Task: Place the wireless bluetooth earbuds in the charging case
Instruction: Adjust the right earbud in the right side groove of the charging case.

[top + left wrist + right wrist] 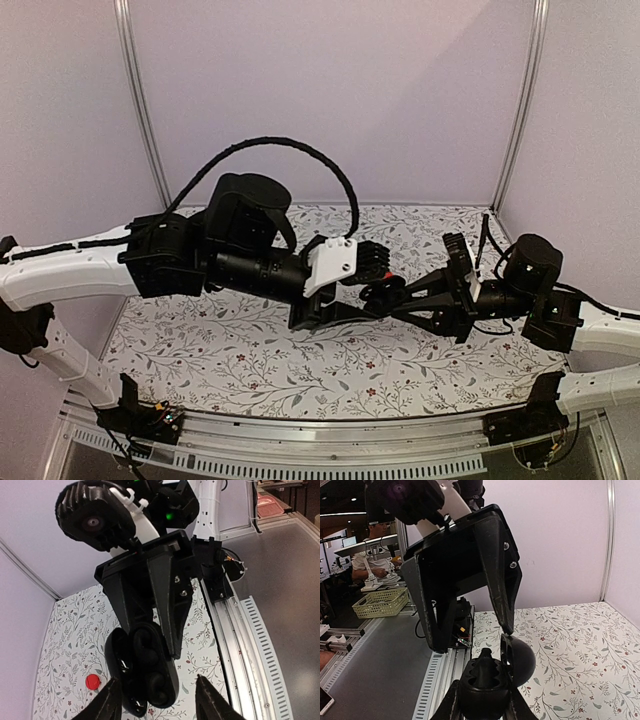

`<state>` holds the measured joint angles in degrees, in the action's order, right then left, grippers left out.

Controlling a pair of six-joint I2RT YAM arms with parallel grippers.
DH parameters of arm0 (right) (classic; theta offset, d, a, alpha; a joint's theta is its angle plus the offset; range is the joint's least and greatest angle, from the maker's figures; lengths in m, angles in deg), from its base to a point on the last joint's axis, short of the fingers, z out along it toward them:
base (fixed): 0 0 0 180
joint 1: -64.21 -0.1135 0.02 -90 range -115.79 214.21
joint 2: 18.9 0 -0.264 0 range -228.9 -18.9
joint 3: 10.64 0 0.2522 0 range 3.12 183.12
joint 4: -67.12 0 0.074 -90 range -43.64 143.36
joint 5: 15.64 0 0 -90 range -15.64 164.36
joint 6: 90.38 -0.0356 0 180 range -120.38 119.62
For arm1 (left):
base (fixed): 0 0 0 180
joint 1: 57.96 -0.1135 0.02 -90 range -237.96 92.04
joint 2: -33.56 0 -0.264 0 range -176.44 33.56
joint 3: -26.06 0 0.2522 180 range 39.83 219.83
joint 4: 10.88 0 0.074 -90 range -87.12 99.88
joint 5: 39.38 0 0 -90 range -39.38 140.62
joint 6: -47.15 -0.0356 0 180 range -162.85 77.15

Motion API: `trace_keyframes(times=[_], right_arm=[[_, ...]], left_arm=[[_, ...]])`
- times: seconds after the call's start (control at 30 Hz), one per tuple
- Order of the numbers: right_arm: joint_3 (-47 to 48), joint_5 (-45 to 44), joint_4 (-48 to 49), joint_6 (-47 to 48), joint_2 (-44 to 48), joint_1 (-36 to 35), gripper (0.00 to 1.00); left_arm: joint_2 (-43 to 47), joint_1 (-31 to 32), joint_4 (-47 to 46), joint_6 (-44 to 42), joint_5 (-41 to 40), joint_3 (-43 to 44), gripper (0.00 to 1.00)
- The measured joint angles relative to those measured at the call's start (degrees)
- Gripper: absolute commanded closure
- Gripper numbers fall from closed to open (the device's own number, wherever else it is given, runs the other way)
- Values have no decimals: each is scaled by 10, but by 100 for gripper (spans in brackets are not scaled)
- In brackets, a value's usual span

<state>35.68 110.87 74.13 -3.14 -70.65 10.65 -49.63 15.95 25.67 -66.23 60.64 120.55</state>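
The charging case [485,690] is a glossy black oval with its lid [522,662] hinged open. My right gripper [485,702] is shut on its base and holds it above the table. One black earbud [485,662] sticks up out of the base. In the left wrist view the open case [145,672] shows two rounded dark shapes in its wells, an upper one [142,647] and a lower one [159,682]; the black-on-black detail hides how they are seated. My left gripper [157,697] is open, its fingertips [207,700] straddling the case. One left fingertip [506,625] rests at the lid's top edge.
A flat red disc [92,681] lies on the floral tablecloth [65,630] beside the case. An aluminium rail [235,630] runs along the table's near edge. Purple walls close the back and sides. Both arms meet mid-table [378,292].
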Motion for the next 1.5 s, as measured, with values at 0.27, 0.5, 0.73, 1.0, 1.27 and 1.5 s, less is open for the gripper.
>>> trace_keyframes(times=[0.27,0.5,0.73,1.0,1.27,1.5], right_arm=[[0,-5,-5,0,-3,0,100],[9,-20,-48,11,-25,0,100],[28,-32,-83,24,-47,0,100],[50,-35,-115,44,-65,0,100],[61,-46,-140,59,-72,-2,100],[62,-49,-145,69,-72,-5,100]], left_arm=[[0,3,1,-15,-51,0,64],[-4,4,45,-33,-80,38,77],[-24,5,64,-42,-78,53,85],[-58,5,86,-45,-82,61,86],[-68,5,95,-45,-94,63,86],[-68,4,95,-45,-112,63,85]])
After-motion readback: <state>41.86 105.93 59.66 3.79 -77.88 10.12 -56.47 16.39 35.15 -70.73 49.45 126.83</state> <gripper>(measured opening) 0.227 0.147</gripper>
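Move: The right earbud sits in the open charging case held in the right hand. From the left hand point it lies about 3 cm to the right, 3 cm lower and 1 cm farther out, with the opened lid some 3 cm beyond the earbud. The red disc lies on the table roughly 18 cm ahead of the left hand, 12 cm right and 27 cm below. From the right hand the earbud is about 3 cm left and 1 cm up, neither ahead nor back. The left hand eases about 2 cm forward over the case while its fingers narrow from half open to nearly shut at the right earbud, then after a slight rise sinks some 5 cm with its wrist tilting, its fingertips ending at the earbud as if pinching it. The right hand keeps its grip on the case and carries it down about 4.5 cm, with some 2.5 cm forward and 1.5 cm left towards the left fingers, its left-pointing fingertips dipping by roughly 15 degrees. ##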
